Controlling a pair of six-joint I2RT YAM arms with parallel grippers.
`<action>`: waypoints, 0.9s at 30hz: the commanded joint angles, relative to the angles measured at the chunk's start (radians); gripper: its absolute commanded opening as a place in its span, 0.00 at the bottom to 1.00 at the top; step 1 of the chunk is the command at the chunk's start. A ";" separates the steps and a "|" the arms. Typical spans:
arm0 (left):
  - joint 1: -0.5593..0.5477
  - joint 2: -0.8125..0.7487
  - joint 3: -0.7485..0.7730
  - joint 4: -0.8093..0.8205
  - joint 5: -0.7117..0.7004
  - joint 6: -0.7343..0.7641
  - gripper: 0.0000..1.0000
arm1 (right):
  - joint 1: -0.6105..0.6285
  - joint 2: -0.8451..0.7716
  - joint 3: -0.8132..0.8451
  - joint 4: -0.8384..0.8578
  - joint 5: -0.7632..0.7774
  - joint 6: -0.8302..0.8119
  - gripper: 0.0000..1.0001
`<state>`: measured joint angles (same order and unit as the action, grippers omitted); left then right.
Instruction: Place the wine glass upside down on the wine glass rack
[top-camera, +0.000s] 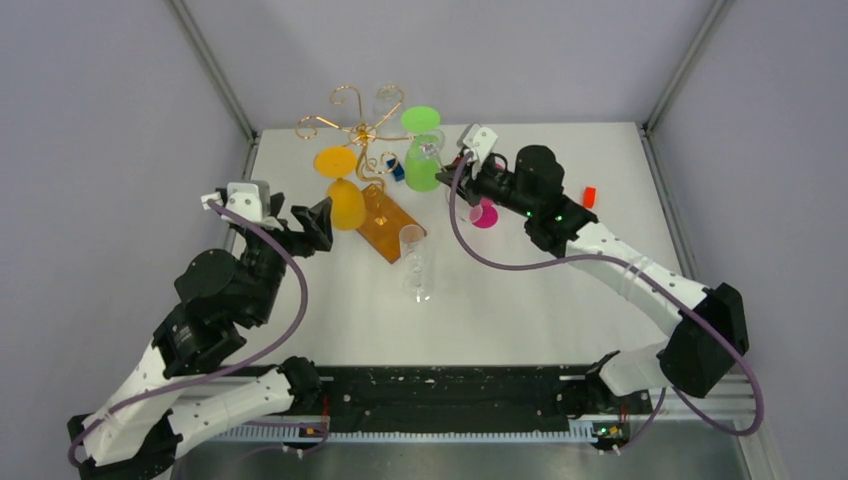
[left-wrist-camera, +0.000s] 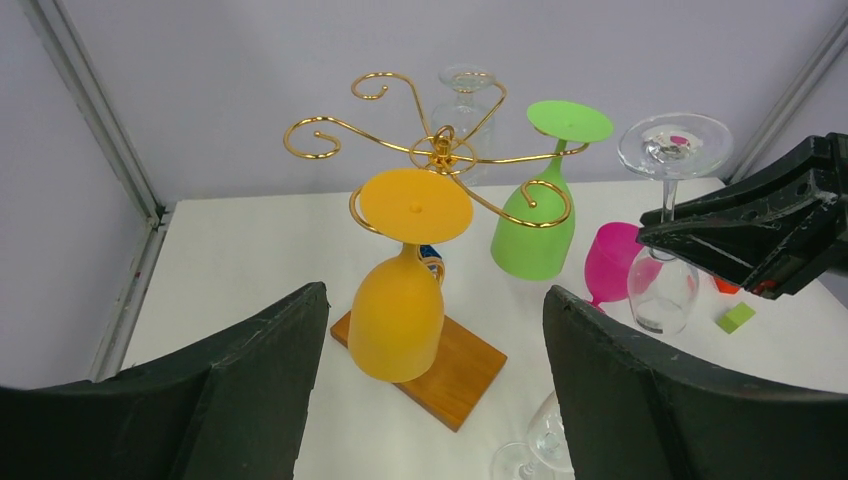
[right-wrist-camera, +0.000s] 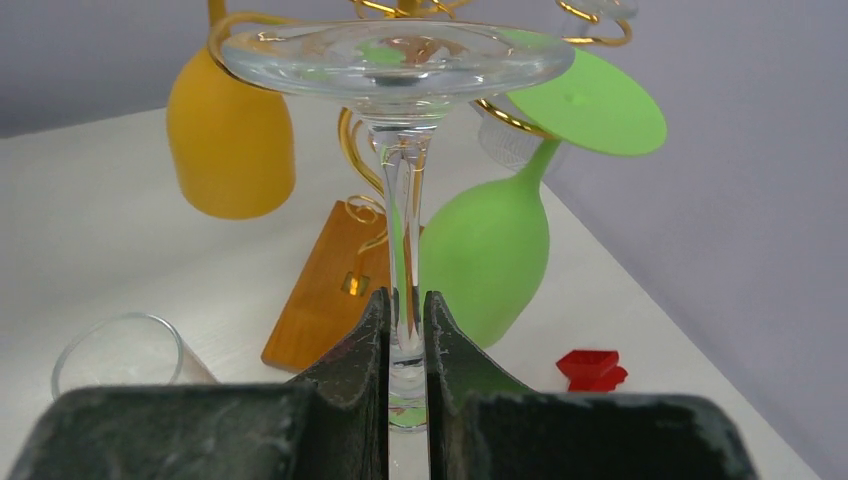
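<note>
The wine glass rack (top-camera: 362, 130) is gold wire with scroll arms on an orange-brown wooden base (top-camera: 388, 222). An orange glass (top-camera: 345, 205) and a green glass (top-camera: 422, 165) hang upside down from it. A clear glass (left-wrist-camera: 465, 90) hangs on its far side. My right gripper (right-wrist-camera: 406, 300) is shut on the stem of a clear wine glass (right-wrist-camera: 405, 200), held upside down with its foot (left-wrist-camera: 675, 145) up, just right of the green glass. My left gripper (left-wrist-camera: 435, 295) stands open in front of the orange glass, holding nothing.
A second clear glass (top-camera: 417, 262) stands upright on the table in front of the wooden base. A pink glass (top-camera: 485, 213) sits under the right arm. A small red piece (top-camera: 589, 196) and a green block (left-wrist-camera: 735, 317) lie to the right.
</note>
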<state>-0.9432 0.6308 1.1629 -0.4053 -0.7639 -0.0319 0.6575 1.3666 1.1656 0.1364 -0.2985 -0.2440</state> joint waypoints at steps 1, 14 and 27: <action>0.003 0.003 0.008 -0.002 0.016 -0.005 0.83 | -0.008 0.013 0.015 0.257 -0.147 -0.003 0.00; 0.003 -0.036 -0.016 -0.003 0.037 0.024 0.83 | -0.009 0.143 0.073 0.332 -0.200 0.067 0.00; 0.003 -0.032 -0.020 -0.011 0.048 0.062 0.84 | -0.009 0.232 0.126 0.406 -0.206 0.183 0.00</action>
<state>-0.9432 0.5983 1.1507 -0.4290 -0.7223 0.0101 0.6575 1.5902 1.2129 0.4095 -0.4850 -0.1234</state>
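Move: The free front-right hook of the golden rack lies some 11 cm to the left of the right hand, about level with it in depth and roughly 3 cm higher. On its neighbouring hooks hang the green glass, about 8 cm ahead and 5 cm left of this hand, and the orange glass, some 20 cm left and 2 cm nearer the base. From the empty left hand the free hook is about 18 cm ahead, 12 cm right and 6 cm lower. The clear glass, still pinched by its stem and upside down, is carried about 6 cm left by the right hand towards the rack's free hook, drifting slightly forward near the end. On the way the hand lifts a little, dips some 4 cm, then begins to come up again, turning about 10 degrees counter-clockwise; the fingers keep their grip. ##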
